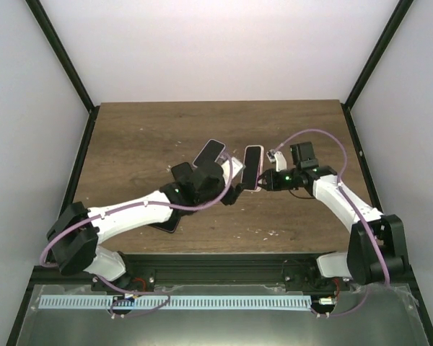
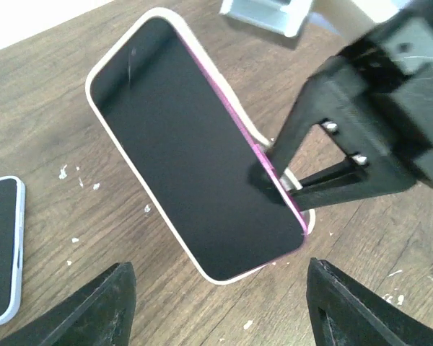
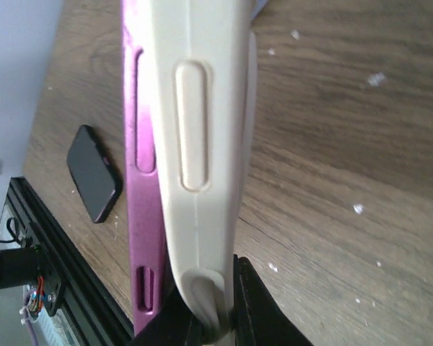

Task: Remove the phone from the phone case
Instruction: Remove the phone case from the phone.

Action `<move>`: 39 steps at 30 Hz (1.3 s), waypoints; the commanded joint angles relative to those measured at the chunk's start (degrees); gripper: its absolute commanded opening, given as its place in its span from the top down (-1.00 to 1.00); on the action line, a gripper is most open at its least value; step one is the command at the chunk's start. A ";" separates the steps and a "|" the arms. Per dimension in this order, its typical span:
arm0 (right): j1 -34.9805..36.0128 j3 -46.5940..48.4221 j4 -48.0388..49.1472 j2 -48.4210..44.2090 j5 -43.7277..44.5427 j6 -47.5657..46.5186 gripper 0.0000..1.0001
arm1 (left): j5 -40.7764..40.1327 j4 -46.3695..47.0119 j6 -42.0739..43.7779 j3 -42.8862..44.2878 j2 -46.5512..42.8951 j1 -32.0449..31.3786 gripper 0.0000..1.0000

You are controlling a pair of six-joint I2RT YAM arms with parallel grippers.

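A pink phone with a black screen (image 2: 195,151) sits in a cream case (image 3: 195,108), held screen up in the air over the table's centre (image 1: 252,167). My right gripper (image 3: 216,317) is shut on the case's side lip, and its black fingers (image 2: 289,155) clamp the phone's right edge in the left wrist view. In the right wrist view the phone's pink edge (image 3: 141,216) stands apart from the cream case wall. My left gripper (image 2: 218,265) is open and empty, with its jaws wide on either side of the phone's near corner and not touching it. It also shows in the top view (image 1: 232,192).
A second phone in a white case (image 1: 209,153) lies just left of the held one and also shows in the left wrist view (image 2: 0,245). A dark phone (image 1: 167,223) lies under the left arm and also shows in the right wrist view (image 3: 94,173). White crumbs dot the wooden table (image 1: 130,137).
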 commanded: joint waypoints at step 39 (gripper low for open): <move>-3.39 2.73 -2.11 18.31 -7.65 8.96 0.99 | -20.39 11.13 14.03 5.55 25.02 -11.12 0.14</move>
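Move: The left hand, fingers partly open, has the phone in its case about 9 cm ahead, 6 cm to its right and some 3 cm lower. The right hand holds the case by its side; the phone's middle is about 4 cm ahead of and 3 cm left of this hand. On the table, roughly 15 cm lower, the lilac phone lies about 16 cm ahead and 16 cm left of the right hand, the black phone about 7 cm ahead and 25 cm left. Down about 9 cm goes the right hand, keeping its pinch on the case side and turning nearly 30 degrees so the phone's far end dips. The left hand sinks about 11 cm alongside and works some 6 cm to the right, rolling around 20 degrees and partly narrowing its fingers as they come up to the phone's near end; contact there can't be made out. ##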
